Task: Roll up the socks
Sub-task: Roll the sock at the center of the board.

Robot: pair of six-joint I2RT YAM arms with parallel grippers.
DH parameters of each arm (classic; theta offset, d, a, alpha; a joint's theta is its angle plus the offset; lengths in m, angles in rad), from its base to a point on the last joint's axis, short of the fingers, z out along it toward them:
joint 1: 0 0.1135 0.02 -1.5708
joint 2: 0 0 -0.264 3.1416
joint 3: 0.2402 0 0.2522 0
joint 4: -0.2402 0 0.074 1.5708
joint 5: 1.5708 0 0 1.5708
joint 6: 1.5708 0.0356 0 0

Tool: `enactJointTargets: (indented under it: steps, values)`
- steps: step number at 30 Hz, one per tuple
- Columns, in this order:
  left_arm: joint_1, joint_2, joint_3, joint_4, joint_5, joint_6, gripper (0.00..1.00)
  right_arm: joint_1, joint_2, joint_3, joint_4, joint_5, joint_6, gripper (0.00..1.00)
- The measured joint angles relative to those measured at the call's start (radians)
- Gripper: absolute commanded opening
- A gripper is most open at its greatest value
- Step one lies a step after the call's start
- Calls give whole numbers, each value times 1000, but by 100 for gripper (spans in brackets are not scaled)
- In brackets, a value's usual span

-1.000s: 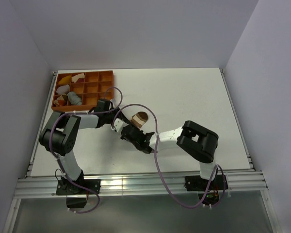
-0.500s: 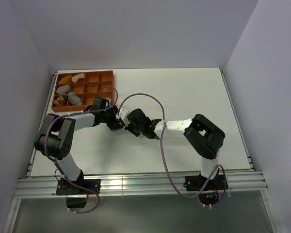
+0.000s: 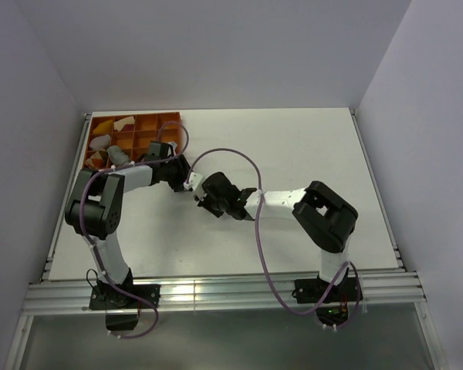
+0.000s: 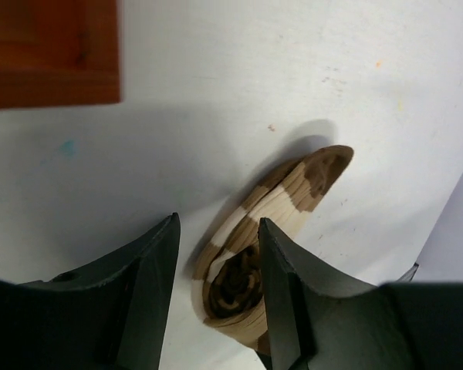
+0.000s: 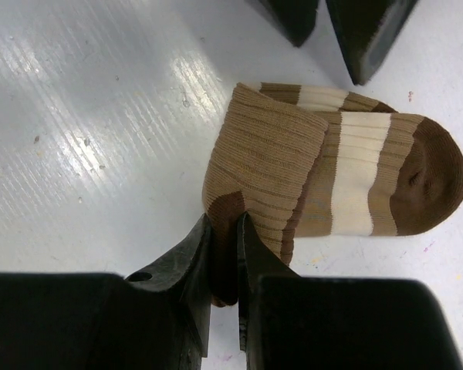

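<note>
The brown sock with white stripes (image 5: 347, 177) lies on the white table, partly rolled, and its coiled end (image 4: 235, 281) faces the left wrist camera. My right gripper (image 5: 225, 231) is shut on the folded heel edge of this sock. My left gripper (image 4: 218, 223) is open and hovers just off the sock, with nothing between its fingers. In the top view the two grippers, left (image 3: 184, 176) and right (image 3: 203, 193), meet left of the table's middle and hide the sock. The left fingers (image 5: 363, 31) show at the top of the right wrist view.
An orange compartment tray (image 3: 170, 119) stands at the far left corner, just behind my left gripper, with a grey roll (image 3: 117, 156) and yellow and white cloth pieces in it. Its corner (image 4: 50, 54) shows in the left wrist view. Purple cables arc over both arms.
My right gripper barely moved, and the sock is now hidden in the top view. My left gripper opened and drew back toward the tray.
</note>
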Motion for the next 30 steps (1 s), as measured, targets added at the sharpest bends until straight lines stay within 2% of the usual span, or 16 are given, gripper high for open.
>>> enactJointTargets:
  steps: [10,20,23,30]
  values:
    - [-71,84,80,43,97,69,51,-1,1,14,-27,-23,-3,0]
    - [-113,144,118,52,120,114,5,-36,3,42,-81,-104,-3,0]
    - [-115,158,131,59,137,121,1,-58,5,57,-107,-163,1,0]
    - [-127,177,143,92,171,142,1,-177,45,97,-135,-422,43,0]
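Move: The striped sock lies with its middle about 6 cm to the left hand's right, 1 cm back and 2 cm below. From that hand the divided box stands about 18 cm left and 15 cm ahead; the grey rolled sock in it is some 23 cm left and 11 cm ahead. The right hand already holds the sock's rolled end, with the sock's middle roughly 5 cm straight ahead and 1 cm down. Left hand goes about 8 cm right, dips slightly, pinches the sock near its toe; right hand keeps hold, tilting. ##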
